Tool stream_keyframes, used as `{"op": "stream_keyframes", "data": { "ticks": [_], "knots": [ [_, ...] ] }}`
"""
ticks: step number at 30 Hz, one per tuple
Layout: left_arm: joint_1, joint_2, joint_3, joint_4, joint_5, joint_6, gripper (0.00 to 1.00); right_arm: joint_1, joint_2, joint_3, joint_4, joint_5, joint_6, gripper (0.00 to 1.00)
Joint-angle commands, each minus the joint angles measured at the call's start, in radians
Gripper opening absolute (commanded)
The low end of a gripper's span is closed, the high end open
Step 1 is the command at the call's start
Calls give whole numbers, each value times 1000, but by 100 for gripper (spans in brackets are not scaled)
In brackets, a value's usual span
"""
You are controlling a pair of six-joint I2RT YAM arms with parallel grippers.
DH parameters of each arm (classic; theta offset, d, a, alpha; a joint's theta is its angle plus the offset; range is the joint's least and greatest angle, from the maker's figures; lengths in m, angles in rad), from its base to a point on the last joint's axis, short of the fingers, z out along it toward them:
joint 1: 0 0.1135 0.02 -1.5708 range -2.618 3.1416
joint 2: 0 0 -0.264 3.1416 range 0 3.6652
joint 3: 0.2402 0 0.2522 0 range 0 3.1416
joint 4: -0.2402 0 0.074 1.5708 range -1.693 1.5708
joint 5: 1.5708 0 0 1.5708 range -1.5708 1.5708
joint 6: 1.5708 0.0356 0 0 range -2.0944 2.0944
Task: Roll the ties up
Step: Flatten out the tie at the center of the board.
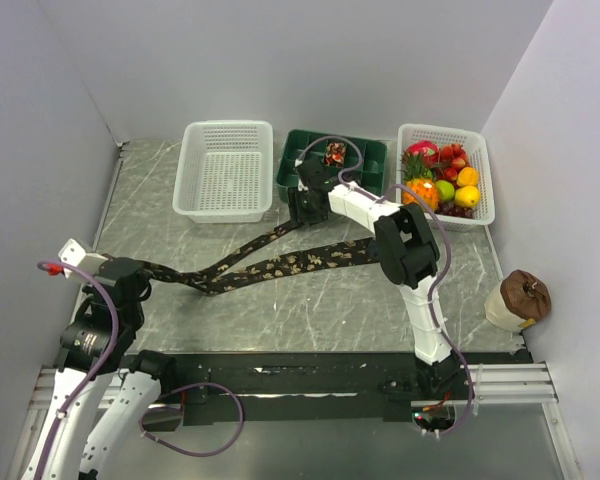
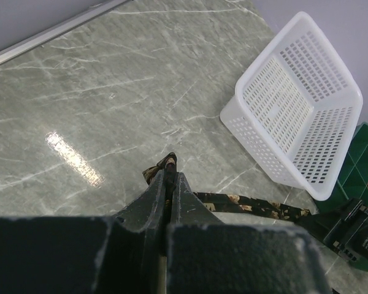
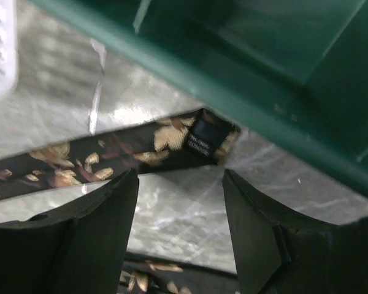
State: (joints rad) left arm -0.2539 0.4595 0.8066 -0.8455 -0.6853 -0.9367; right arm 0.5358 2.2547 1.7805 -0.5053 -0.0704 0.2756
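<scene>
A long dark tie (image 1: 280, 262) with a tan pattern lies folded across the table, running from my left gripper toward the green tray (image 1: 370, 170). My left gripper (image 1: 132, 272) is shut on the folded middle of it; a bit of the fold (image 2: 165, 164) pokes out past the fingertips (image 2: 179, 184). My right gripper (image 1: 298, 218) stands open just in front of the tray wall (image 3: 245, 104). One end of the tie, with its label, lies flat on the table just beyond its fingers (image 3: 110, 202), not touching them. A small reddish rolled tie (image 1: 334, 153) sits in a tray compartment.
A white empty basket (image 1: 226, 168) stands left of the tray, also seen from the left wrist (image 2: 294, 104). A white basket of toy fruit (image 1: 445, 175) stands to the tray's right. A brown-topped object (image 1: 520, 298) sits at the table's right edge.
</scene>
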Motion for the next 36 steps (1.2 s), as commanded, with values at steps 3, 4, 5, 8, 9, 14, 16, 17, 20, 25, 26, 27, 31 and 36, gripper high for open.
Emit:
{"op": "stream_keyframes", "data": {
  "ticks": [3, 4, 5, 8, 9, 14, 16, 17, 20, 25, 26, 27, 31, 36],
  "knots": [
    [5, -24, -3, 48, 12, 19, 2, -4, 44, 124, -53, 46, 43, 63],
    [5, -24, -3, 46, 15, 21, 1, -2, 58, 144, -76, 55, 46, 62],
    [5, -24, -1, 48, 21, 21, 1, -3, 74, 181, -93, 60, 54, 62],
    [5, -27, -1, 55, 33, 24, 1, 6, 115, 220, -128, 101, 66, 61],
    [5, -30, -1, 59, 42, 27, 1, 9, 126, 238, -146, 118, 65, 60],
    [5, -35, 0, 62, 56, 26, 1, 27, 203, 391, -312, 165, 48, 53],
    [5, -38, 3, 62, 58, 26, 1, 29, 203, 392, -331, 166, 43, 47],
    [5, -39, 2, 62, 59, 27, 1, 29, 195, 379, -331, 161, 39, 41],
    [5, -45, 2, 66, 61, 27, 1, 27, 187, 359, -328, 133, 30, 21],
    [5, -56, -4, 69, 66, 32, 1, 39, 163, 330, -300, 109, 7, 0],
    [5, -56, -4, 65, 60, 29, 1, 39, 128, 292, -283, 104, 7, 0],
    [5, -59, -6, 62, 56, 27, 1, 41, 103, 266, -235, 98, 5, 0],
    [5, -76, -15, 45, 35, 6, 1, 39, -35, 156, -148, 116, 8, 0],
    [5, -99, -32, 39, 17, -22, 1, 30, -223, 19, -72, 138, 11, 0]
  ]
}}
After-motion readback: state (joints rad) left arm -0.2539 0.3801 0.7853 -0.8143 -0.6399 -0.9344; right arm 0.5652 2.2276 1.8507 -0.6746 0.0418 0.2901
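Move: The tie's narrow end, label up, lies about 3 cm ahead of the open right fingers, level sideways and some 2 cm below them. Beyond it the green box has its middle roughly 10 cm ahead and 7 cm to the right. The tie's broad half runs about 10 cm back, level sideways. From the left hand, which holds the tie's fold up, the narrow end is some 27 cm ahead, 32 cm right and 22 cm below. Over the tie's narrow end, beside the green box, the right hand reaches forward about 2.5 cm, sinks slightly and tilts some 8 degrees as its fingers shut completely. It then draws back about 3 cm, drifting a little left to right, and finally rises some 2.5 cm with the fingers still shut. The left hand keeps its pinch on the raised fold, almost in place. ##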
